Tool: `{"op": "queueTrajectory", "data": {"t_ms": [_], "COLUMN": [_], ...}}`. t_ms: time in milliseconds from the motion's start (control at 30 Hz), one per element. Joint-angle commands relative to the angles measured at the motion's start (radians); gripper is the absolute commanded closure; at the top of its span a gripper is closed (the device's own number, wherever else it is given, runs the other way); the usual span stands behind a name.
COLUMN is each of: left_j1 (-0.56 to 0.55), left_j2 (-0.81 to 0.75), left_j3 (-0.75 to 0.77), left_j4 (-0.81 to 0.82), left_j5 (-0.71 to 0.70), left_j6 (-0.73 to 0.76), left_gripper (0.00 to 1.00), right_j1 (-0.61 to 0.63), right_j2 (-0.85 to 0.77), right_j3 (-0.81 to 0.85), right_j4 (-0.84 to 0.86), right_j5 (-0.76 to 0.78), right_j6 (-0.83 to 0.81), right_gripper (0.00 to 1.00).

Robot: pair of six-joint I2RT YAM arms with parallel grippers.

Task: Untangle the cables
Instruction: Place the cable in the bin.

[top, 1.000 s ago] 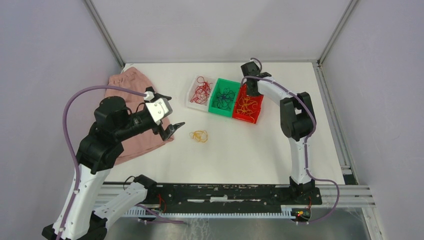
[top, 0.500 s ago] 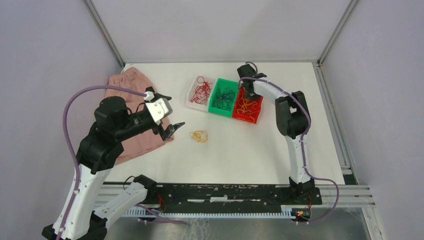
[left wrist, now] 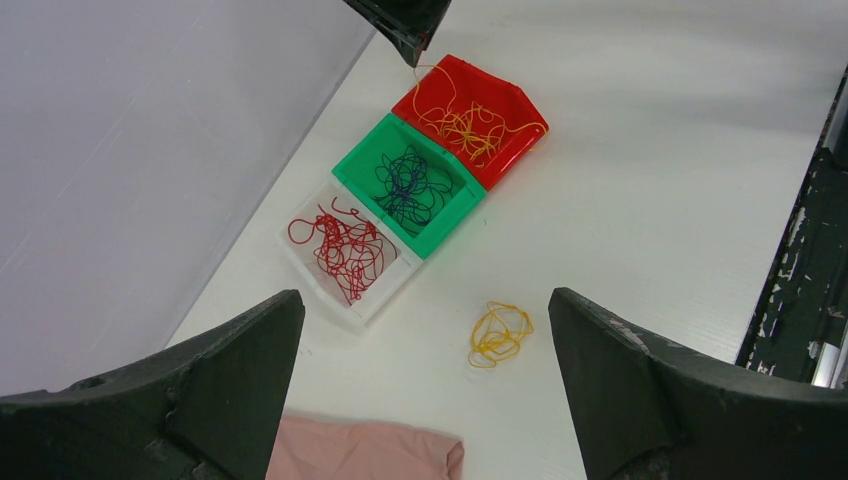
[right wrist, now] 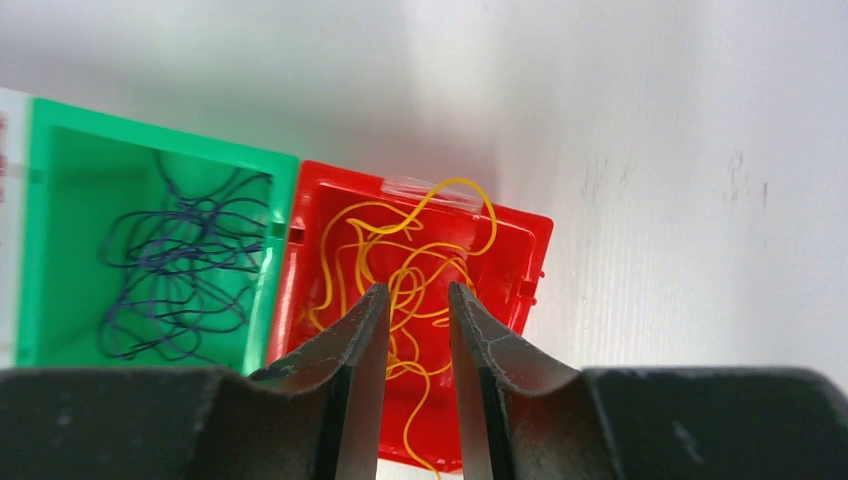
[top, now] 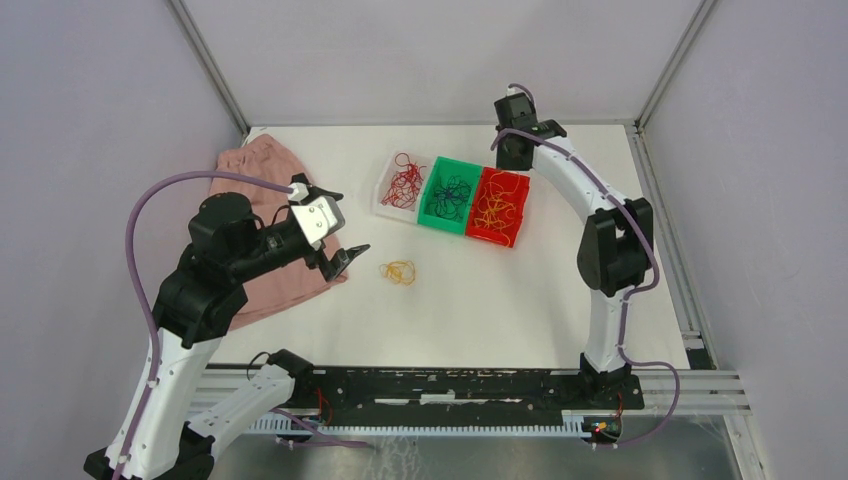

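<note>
The cables lie sorted by colour in three bins: red ones [top: 403,182] in a clear bin, dark blue ones [top: 450,192] in a green bin [right wrist: 40,220], and yellow ones [right wrist: 410,260] in a red bin [top: 519,215]. One yellow loop hangs over the red bin's far rim. A small loose yellow bundle [left wrist: 498,333] lies on the white table in front of the bins. My right gripper [right wrist: 416,290] hovers above the red bin's far end, its jaws slightly apart with nothing between them. My left gripper [left wrist: 425,295] stands wide open and empty, left of the loose bundle.
A pink cloth [top: 262,190] lies at the table's left side, under my left arm. The enclosure's walls and metal posts close in the far edge and both sides. A black rail [top: 450,385] runs along the near edge.
My right gripper has lifted off the red bin and drawn back toward the far edge, its jaws parting. The yellow cables stay in the bin. The left arm has not moved.
</note>
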Motion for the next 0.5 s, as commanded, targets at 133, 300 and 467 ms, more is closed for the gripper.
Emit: {"op": "queueTrajectory", "data": {"t_ms": [133,300,467], "left_j1": [0.002,0.002,0.003], "left_j2": [-0.004,0.002,0.003], "left_j3": [0.000,0.009,0.009], "left_j4": [0.023,0.021,0.018], "left_j5": [0.007,0.005,-0.001], "left_j6": [0.053,0.054,0.065], "left_gripper": [0.01,0.01,0.01], "right_j1": [-0.001,-0.013,-0.072], "right_j2": [0.060,0.182,0.215], "right_j3": [0.132,0.308,0.337], "right_j4": [-0.008,-0.071,-0.040], "right_j5": [-0.043,0.040,-0.079], "right_j6": [0.028,0.022,-0.019], "right_gripper": [0.60,0.52,0.34]}}
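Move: Just under the right hand and a little back lies the red bin: its middle is some 6 cm back, 3 cm left and about 12 cm below, with a yellow cable lying in it. A loose loop of that cable stands up at the far rim, about level with the hand, 1 cm right and 8 cm below. The green bin is roughly 4 cm back and 14 cm left. From the left hand, the red bin lies around 24 cm ahead, 27 cm right and 35 cm below. Reaching forward about 5 cm above the red bin's far rim, the empty right hand draws away from the bin's middle towards the open table beyond, nearly level apart from a 1 cm rise that it then loses again. Its fingers, already about a third open, spread to a bit over half, and the wrist keeps its forward-down slant. ##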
